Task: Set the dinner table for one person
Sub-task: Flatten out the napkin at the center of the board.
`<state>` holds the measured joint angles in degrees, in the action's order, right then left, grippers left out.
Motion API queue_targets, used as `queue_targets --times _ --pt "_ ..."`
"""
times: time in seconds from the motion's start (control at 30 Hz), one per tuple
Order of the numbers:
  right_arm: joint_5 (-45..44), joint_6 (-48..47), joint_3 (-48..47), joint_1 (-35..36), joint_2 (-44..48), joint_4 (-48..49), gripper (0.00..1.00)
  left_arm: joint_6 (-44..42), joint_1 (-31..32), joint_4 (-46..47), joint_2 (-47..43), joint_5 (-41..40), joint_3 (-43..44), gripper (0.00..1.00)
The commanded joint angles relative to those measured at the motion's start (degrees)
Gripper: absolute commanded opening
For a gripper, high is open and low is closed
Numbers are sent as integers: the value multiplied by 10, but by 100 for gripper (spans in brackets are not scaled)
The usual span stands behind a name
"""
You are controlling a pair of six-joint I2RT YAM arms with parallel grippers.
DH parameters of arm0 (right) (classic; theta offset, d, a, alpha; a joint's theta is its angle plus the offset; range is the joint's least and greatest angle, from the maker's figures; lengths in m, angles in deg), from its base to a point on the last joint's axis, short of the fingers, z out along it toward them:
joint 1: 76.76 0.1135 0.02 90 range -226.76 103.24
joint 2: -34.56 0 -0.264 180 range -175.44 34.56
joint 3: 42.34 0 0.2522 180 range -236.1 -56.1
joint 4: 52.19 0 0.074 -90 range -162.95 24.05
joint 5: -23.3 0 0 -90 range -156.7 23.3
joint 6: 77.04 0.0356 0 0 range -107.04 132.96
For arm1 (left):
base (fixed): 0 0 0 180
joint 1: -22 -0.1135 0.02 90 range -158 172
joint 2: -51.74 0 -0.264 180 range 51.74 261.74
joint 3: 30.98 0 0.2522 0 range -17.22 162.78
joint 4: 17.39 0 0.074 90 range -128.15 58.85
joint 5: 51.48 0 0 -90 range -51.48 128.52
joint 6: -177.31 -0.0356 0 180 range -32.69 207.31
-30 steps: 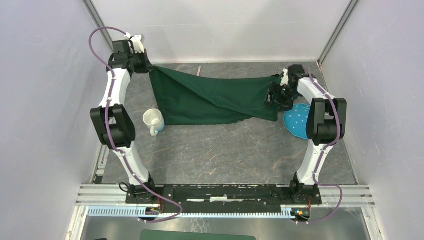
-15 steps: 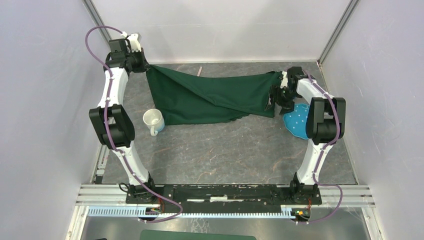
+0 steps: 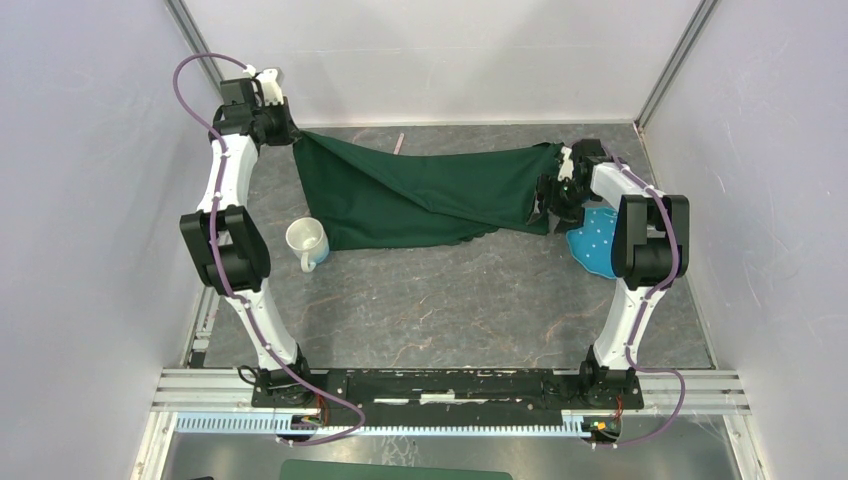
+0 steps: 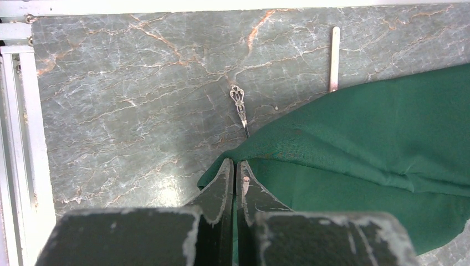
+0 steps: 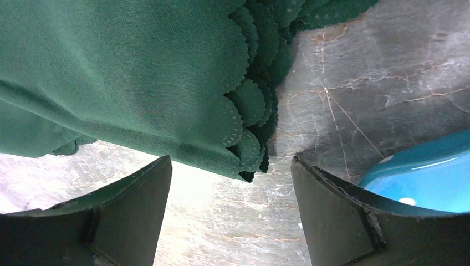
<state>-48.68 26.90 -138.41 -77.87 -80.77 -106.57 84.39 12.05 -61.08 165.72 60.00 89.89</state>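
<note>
A dark green scallop-edged cloth (image 3: 420, 195) lies stretched across the far half of the dinner table (image 3: 450, 300). My left gripper (image 3: 292, 135) is at the far left, shut on the cloth's left corner (image 4: 260, 149); its fingertips (image 4: 227, 172) pinch the fabric between them. My right gripper (image 3: 553, 195) is at the cloth's right end with its jaws wide open. The scalloped hem (image 5: 244, 138) hangs just ahead of the right gripper (image 5: 230, 159), and the cloth's corner sits between its fingers.
A blue plate with white dots (image 3: 597, 240) lies right of the right gripper, its rim (image 5: 427, 177) beside the right finger. A white mug (image 3: 307, 242) stands near the cloth's left front corner. An ornate utensil handle (image 4: 239, 105) and a flat pale handle (image 4: 334, 58) poke out from under the cloth.
My right gripper has lowered a little toward the table. The cloth's right end has shifted slightly to the left. The left gripper has barely moved.
</note>
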Motion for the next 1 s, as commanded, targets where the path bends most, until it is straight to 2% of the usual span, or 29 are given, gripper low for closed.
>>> queue_targets --times 0.0,0.17,0.47,0.53,0.67,0.83,0.9,0.97 --pt "13 7 -11 8 -23 27 85 23 -7 29 1 0 33 2" --pt "26 16 -18 21 -32 40 84 23 -8 28 -1 0 32 2" --pt "36 23 -12 33 -38 54 75 24 -8 27 -6 -2 29 2" --pt "34 21 -7 33 -36 54 67 23 -8 26 -7 -3 28 2" --pt "27 21 0 33 -32 53 39 21 -9 24 -8 -3 28 2" --pt "25 22 -6 33 -32 48 9 20 -8 23 -12 -3 24 2" --pt "24 23 -16 33 -34 43 0 19 -9 22 -13 -3 22 2" --pt "28 23 -33 33 -37 36 0 18 -9 21 -14 -3 20 2"
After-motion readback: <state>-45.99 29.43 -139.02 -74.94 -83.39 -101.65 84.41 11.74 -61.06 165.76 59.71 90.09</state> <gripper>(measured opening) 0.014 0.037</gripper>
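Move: Just beneath the open right fingers, about 1 cm to the right, 2 cm back and 2 cm below the hand point, lies the green napkin's near right corner. The napkin's far right corner lies some 17 cm ahead and 3 cm to the right of the hand; the blue plate's middle is roughly 13 cm right and 5 cm back. From the left hand, that near right corner is about 55 cm to the right, 18 cm back and 20 cm below. Sliding about 3 cm left and 1.5 cm forward, away from the blue plate and low over the napkin's near right corner, the right hand then sinks nearly 1 cm and closes its wide-open fingers fully, pinching the cloth beside that corner. The left hand stays in place, still holding the napkin's far left corner raised. ##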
